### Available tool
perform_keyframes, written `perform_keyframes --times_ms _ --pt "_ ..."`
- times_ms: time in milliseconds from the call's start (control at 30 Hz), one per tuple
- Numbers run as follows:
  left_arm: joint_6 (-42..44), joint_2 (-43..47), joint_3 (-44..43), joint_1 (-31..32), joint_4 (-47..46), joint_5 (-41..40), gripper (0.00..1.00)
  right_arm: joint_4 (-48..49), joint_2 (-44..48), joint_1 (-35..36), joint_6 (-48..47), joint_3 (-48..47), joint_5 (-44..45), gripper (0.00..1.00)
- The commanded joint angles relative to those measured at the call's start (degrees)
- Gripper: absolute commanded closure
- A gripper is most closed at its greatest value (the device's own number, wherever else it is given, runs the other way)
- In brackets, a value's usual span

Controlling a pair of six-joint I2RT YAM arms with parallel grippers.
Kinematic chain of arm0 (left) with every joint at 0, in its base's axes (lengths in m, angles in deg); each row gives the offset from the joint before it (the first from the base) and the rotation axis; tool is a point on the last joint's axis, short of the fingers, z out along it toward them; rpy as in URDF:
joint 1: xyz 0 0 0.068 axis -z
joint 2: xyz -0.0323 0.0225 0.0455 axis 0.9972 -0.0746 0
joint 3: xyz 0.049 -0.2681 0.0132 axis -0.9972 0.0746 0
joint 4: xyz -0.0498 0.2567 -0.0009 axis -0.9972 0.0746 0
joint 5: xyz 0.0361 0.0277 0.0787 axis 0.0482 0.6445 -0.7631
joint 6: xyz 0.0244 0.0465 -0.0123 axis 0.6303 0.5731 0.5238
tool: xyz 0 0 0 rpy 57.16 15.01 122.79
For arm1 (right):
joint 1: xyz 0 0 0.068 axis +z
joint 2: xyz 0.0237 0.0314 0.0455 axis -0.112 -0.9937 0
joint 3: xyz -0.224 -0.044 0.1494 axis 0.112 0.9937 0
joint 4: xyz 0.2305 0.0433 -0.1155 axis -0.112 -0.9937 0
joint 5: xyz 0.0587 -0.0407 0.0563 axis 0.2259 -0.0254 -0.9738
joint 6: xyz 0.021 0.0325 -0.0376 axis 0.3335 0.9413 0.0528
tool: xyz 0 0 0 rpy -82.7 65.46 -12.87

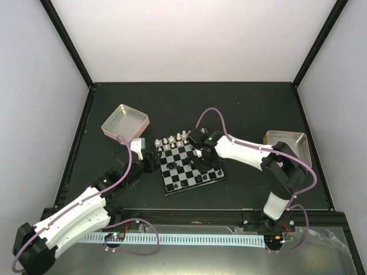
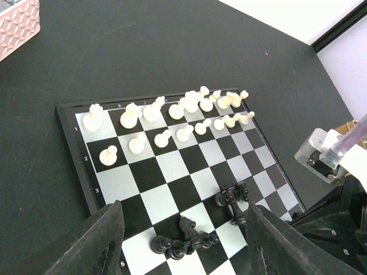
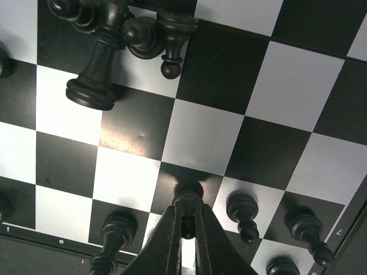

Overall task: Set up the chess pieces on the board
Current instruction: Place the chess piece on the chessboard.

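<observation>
The board [image 1: 175, 179] lies between my arms. White chess pieces [image 2: 172, 117] stand in two rows on its far side in the left wrist view. Two heaps of black pieces [image 2: 186, 238] [image 2: 232, 197] lie toppled mid-board. My left gripper [image 2: 184, 252] hangs open above the nearer heap, its fingers [image 2: 97, 246] well apart and touching nothing. My right gripper [image 3: 187, 229] is shut on an upright black piece [image 3: 188, 193] whose base meets a black square in the second row from the lettered edge. Other black pieces [image 3: 243, 212] [image 3: 114, 232] stand beside it.
A pink-sided tray [image 1: 125, 121] sits at the back left of the board and a tan tray [image 1: 288, 144] at the right. A toppled black heap [image 3: 114, 34] lies a few squares beyond my right fingers. The right arm's wrist [image 2: 321, 154] crosses the board's right edge.
</observation>
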Motion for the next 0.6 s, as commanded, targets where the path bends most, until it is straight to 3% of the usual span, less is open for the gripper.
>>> perform_keyframes --times_ms 0,133,333,567 --pt "-0.26 0.17 -0.19 -0.42 -1.10 0.34 0.40 0.47 0.06 0.37 0.21 0.01 -0.81 0.96" --pt "-0.27 0.09 -0.19 -0.43 -1.28 0.35 0.40 0.18 -0.20 0.66 -0.05 -0.17 -1.14 0.92" --pt "-0.02 0.07 -0.30 -0.43 -1.30 0.35 0.40 -0.36 0.45 0.66 0.82 -2.06 1.27 0.74" --pt "0.09 0.20 -0.30 -0.42 -0.98 0.17 0.40 -0.65 -1.59 0.62 0.99 -7.67 3.83 0.70"
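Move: The black pawn already stands on its dark square in the second row from the near edge, its head still in the right fingers, so its middle is right under the hand, about 1 cm down. The next pawn is some 3 cm to the right and 1 cm ahead, a back-row piece about 2 cm back and 1 cm right, and the loose black pieces roughly 4 cm ahead and 5 cm left. From the left hand the pawn lies about 17 cm right, 2 cm back and 11 cm below. The black pawn is let go on its square: the right fingers, nearly shut on its head, spread to about a third of their range while the hand stays almost in place. The hand then lifts clear by about 2 cm, drifting a good centimetre each forward and left towards the loose black pieces, fingers still pointing down. ##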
